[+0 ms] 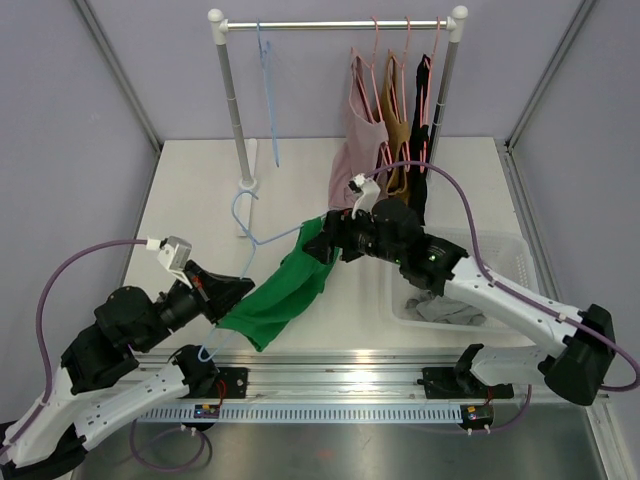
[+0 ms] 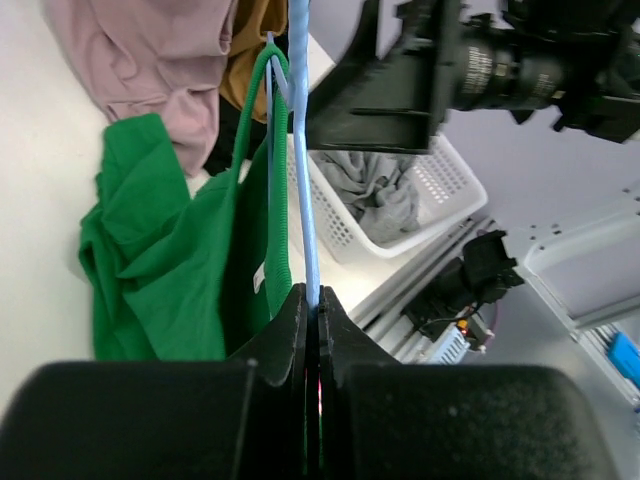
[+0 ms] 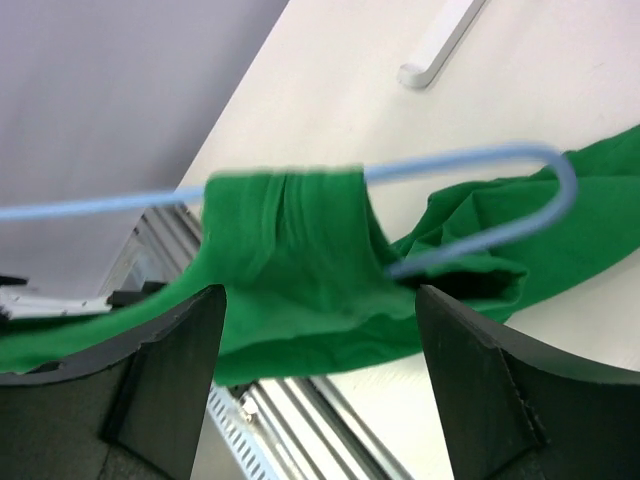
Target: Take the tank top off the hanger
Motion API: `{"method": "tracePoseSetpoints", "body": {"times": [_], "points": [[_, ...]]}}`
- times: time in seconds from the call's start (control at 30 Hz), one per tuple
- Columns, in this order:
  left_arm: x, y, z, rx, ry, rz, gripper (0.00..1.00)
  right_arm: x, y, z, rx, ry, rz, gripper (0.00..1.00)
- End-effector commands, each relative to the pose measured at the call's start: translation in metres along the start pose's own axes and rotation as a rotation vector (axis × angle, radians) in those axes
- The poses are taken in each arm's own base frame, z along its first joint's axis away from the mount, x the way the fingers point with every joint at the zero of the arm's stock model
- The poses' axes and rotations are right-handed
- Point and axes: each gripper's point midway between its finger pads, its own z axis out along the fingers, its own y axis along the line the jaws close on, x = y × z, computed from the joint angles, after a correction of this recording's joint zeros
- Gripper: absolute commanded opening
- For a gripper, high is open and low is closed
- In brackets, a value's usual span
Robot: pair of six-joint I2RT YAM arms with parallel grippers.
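The green tank top [image 1: 285, 290] hangs on a light blue wire hanger [image 1: 243, 213] held well above the table's middle. My left gripper [image 1: 238, 290] is shut on the hanger's wire [image 2: 305, 180], with the green cloth [image 2: 160, 270] draped just right of its jaws [image 2: 313, 300]. My right gripper [image 1: 322, 240] stands open at the top's upper right end. In the right wrist view the green strap [image 3: 290, 260] lies over the blue wire [image 3: 470, 160], in front of the wide-apart fingers [image 3: 170, 370], and nothing is clamped between them.
A clothes rack [image 1: 335, 24] stands at the back with an empty blue hanger [image 1: 265, 70] and pink, brown and black tops [image 1: 360, 130]. A white basket [image 1: 500, 262] holding grey cloth [image 1: 445, 310] sits at the right. A metal rail [image 1: 340, 385] runs along the near edge.
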Motion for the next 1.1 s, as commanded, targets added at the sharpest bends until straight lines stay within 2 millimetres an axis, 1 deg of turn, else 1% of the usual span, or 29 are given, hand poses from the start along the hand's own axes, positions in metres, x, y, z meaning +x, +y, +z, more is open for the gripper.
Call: {"method": "tracePoseSetpoints", "body": {"times": [0.0, 0.03, 0.1, 0.23, 0.27, 0.33, 0.37, 0.4, 0.47, 0.53, 0.57, 0.6, 0.63, 0.67, 0.7, 0.77, 0.83, 0.87, 0.9, 0.93, 1.0, 1.03, 1.07], "points": [[-0.004, -0.021, -0.004, 0.104, -0.011, -0.064, 0.0, -0.048, 0.018, 0.016, 0.022, -0.162, -0.082, 0.83], [0.001, -0.019, -0.002, 0.098, 0.002, -0.066, 0.0, -0.05, 0.013, 0.021, 0.054, -0.173, -0.091, 0.82], [0.006, -0.018, -0.001, 0.097, 0.021, -0.068, 0.0, -0.048, 0.015, 0.031, 0.056, -0.159, -0.103, 0.82], [0.012, -0.012, 0.003, 0.071, 0.034, -0.07, 0.0, -0.045, 0.016, 0.041, 0.064, -0.15, -0.117, 0.81], [0.012, -0.012, 0.002, 0.07, 0.031, -0.07, 0.0, -0.045, 0.014, 0.041, 0.068, -0.152, -0.118, 0.76], [0.012, -0.012, 0.002, 0.074, 0.03, -0.07, 0.0, -0.044, 0.011, 0.043, 0.08, -0.152, -0.13, 0.62], [0.011, -0.013, 0.001, 0.076, 0.026, -0.071, 0.0, -0.043, 0.01, 0.043, 0.085, -0.151, -0.134, 0.48], [0.01, -0.013, 0.001, 0.076, 0.026, -0.069, 0.0, -0.042, 0.009, 0.044, 0.091, -0.149, -0.138, 0.42], [0.009, -0.011, 0.0, 0.066, 0.021, -0.069, 0.0, -0.042, 0.003, 0.043, 0.114, -0.15, -0.145, 0.25], [0.009, -0.008, -0.001, 0.049, 0.018, -0.069, 0.0, -0.04, 0.0, 0.042, 0.13, -0.145, -0.147, 0.18], [0.008, -0.005, -0.002, 0.031, 0.012, -0.07, 0.0, -0.039, -0.001, 0.041, 0.133, -0.145, -0.148, 0.17], [0.007, -0.003, -0.002, 0.02, 0.011, -0.067, 0.0, -0.039, -0.003, 0.039, 0.137, -0.147, -0.147, 0.03], [0.009, -0.001, -0.003, 0.008, 0.016, -0.063, 0.0, -0.04, -0.008, 0.037, 0.164, -0.154, -0.151, 0.0], [0.008, 0.002, -0.003, -0.007, 0.014, -0.059, 0.0, -0.041, -0.009, 0.033, 0.175, -0.165, -0.152, 0.0], [0.008, 0.003, -0.004, -0.011, 0.019, -0.055, 0.0, -0.038, -0.016, 0.031, 0.201, -0.155, -0.168, 0.0], [0.014, 0.002, -0.006, -0.006, 0.048, -0.041, 0.0, -0.045, -0.036, 0.022, 0.314, -0.192, -0.184, 0.0], [0.017, 0.001, -0.01, 0.009, 0.069, -0.028, 0.0, -0.051, -0.063, 0.013, 0.447, -0.193, -0.206, 0.0], [0.02, -0.003, -0.012, 0.035, 0.086, -0.012, 0.0, -0.051, -0.075, 0.014, 0.486, -0.174, -0.215, 0.0], [0.021, -0.005, -0.014, 0.05, 0.095, -0.007, 0.0, -0.051, -0.082, 0.011, 0.52, -0.149, -0.229, 0.0], [0.022, -0.005, -0.017, 0.05, 0.105, 0.003, 0.0, -0.058, -0.096, 0.007, 0.568, -0.156, -0.224, 0.0], [0.025, -0.003, -0.02, 0.043, 0.118, 0.008, 0.0, -0.059, -0.109, 0.002, 0.591, -0.14, -0.221, 0.0], [0.024, -0.003, -0.024, 0.044, 0.115, 0.008, 0.0, -0.064, -0.119, -0.001, 0.606, -0.146, -0.204, 0.0], [0.023, -0.002, -0.026, 0.045, 0.105, 0.009, 0.0, -0.063, -0.127, -0.003, 0.62, -0.136, -0.198, 0.0]]}}
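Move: With the right hand's fingers open, the tank top's near shoulder strap lies about 4 cm ahead, 3 cm left and 1 cm below; the hanger tip is roughly 7 cm straight ahead and the pink top's hem some 13 cm ahead, 7 cm right and lower. From the left hand, which already pinches the hanger's bar, that strap is about 14 cm ahead and 15 cm right, nearly level. The right hand slips about 5 cm forward and left onto the green strap and shuts its wide-open fingers on it, then draws the pinched cloth some 7 cm right and 4 cm farther forward, dipping slightly and swinging clockwise, away from the left hand towards the pink top. The left hand keeps its pinch on the hanger bar and sinks about 4 cm. ##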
